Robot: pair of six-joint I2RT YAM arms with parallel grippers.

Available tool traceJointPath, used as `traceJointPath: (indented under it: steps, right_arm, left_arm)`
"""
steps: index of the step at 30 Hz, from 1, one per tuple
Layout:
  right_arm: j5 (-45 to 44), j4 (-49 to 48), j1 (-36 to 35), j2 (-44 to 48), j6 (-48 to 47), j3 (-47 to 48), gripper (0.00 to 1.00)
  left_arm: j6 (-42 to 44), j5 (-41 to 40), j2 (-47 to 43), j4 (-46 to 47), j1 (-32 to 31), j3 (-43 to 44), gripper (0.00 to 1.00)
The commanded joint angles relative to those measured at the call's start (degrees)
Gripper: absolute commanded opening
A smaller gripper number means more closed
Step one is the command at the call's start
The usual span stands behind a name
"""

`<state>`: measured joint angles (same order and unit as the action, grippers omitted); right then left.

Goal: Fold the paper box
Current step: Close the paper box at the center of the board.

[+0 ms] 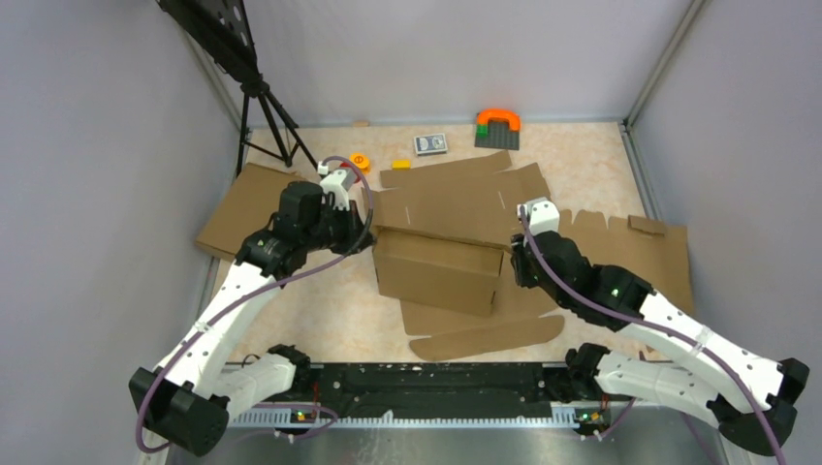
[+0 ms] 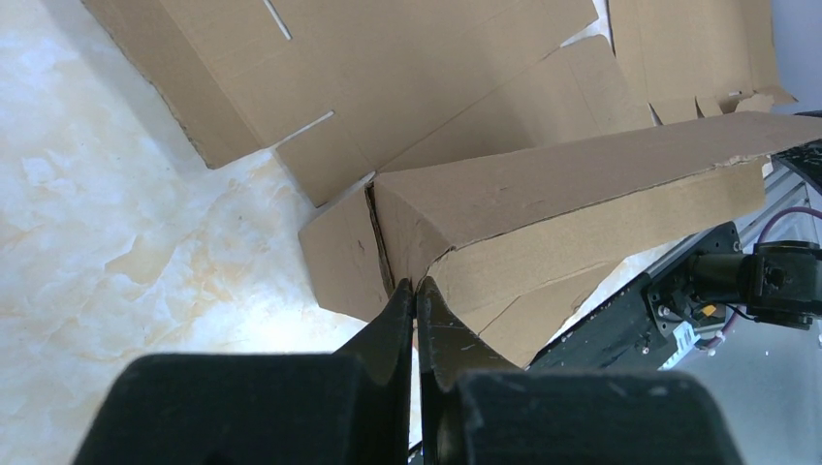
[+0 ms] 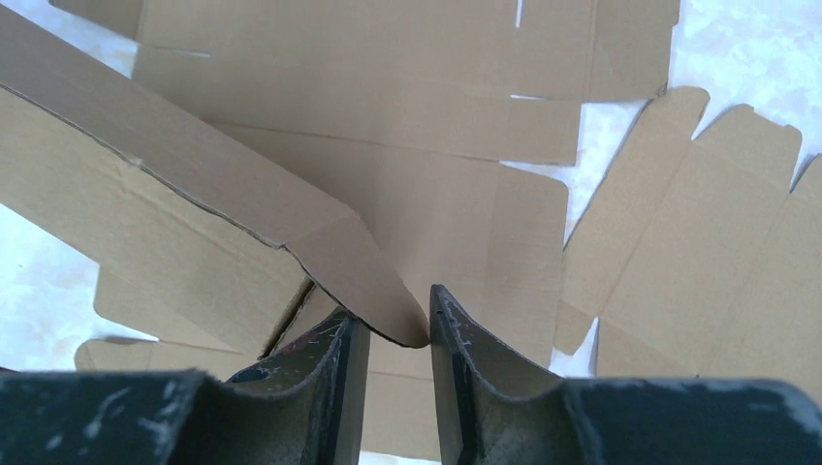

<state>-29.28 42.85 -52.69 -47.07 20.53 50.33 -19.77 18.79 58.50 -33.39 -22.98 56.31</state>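
The paper box [image 1: 456, 199] lies mid-table as a brown creased sheet, with one long wall folded up into a hollow ridge [image 1: 436, 266]. My left gripper [image 1: 366, 237] is at the ridge's left end. In the left wrist view it [image 2: 417, 284] is shut, its tips pressed against the ridge's corner [image 2: 407, 223], with no cardboard seen between them. My right gripper [image 1: 512, 260] is at the ridge's right end. It [image 3: 395, 305] stands partly open, and a rounded flap tip [image 3: 373, 291] of the box pokes between the fingers, touching the right finger [image 3: 456, 339].
A plain cardboard sheet [image 1: 242, 208] lies at the left and a tabbed one [image 1: 645, 247] at the right. A tripod [image 1: 271, 111] stands back left. A card deck [image 1: 430, 144], an orange-and-green block [image 1: 497, 126] and small orange bits [image 1: 360, 160] sit at the back. A black rail [image 1: 426, 383] runs along the near edge.
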Motion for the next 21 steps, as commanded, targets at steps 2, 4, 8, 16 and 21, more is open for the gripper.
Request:
traceJointPath:
  steps: [2,4,8,16,21]
  right_arm:
    - [0.1,-5.7,0.4,2.3,-2.1,0.9,0.29]
    - [1.6,-6.4,0.3,2.0,-3.6,1.2,0.31]
    - [4.2,-6.7,0.4,0.6,-5.4,1.7,0.27]
    - [5.0,-4.1,0.4,-1.1,-1.3,5.2,0.09]
    - [5.8,0.4,0.4,-5.5,2.8,10.0,0.05]
  left_arm:
    - [0.1,-0.1,-0.7,0.1,-0.1,3.1,0.0]
    - [0.2,-0.1,-0.5,-0.4,-0.1,3.6,0.0]
    - [0.3,0.1,0.0,-0.9,-0.1,4.3,0.0]
    - [0.2,0.7,1.4,-1.8,-0.1,6.3,0.0]
    - [0.2,0.7,2.5,-2.6,-0.1,6.9,0.0]
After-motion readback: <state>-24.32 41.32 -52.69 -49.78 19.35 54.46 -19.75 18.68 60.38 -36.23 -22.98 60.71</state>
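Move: The lid's right corner flap already hangs between the right hand's part-open fingers, its middle about 2 cm left and 1 cm ahead, at fingertip height. The box's middle lies roughly 14 cm left of that hand, 1 cm back and 5 cm lower; the slit cardboard sheet lies flat some 11 cm ahead, 8 cm left and 12 cm below. The left hand holds the lid's left corner right at its fingertips, with the box's middle about 14 cm right, 4 cm back and 5 cm lower. The right fingers close on the lid's right corner flap, ending nearly shut, as that hand rises, slides left along the box with a small dip, then rises again, about 2.5 cm left and 2 cm up in all. The left hand keeps its pinch on the left corner and lifts it some 1.5 cm. ##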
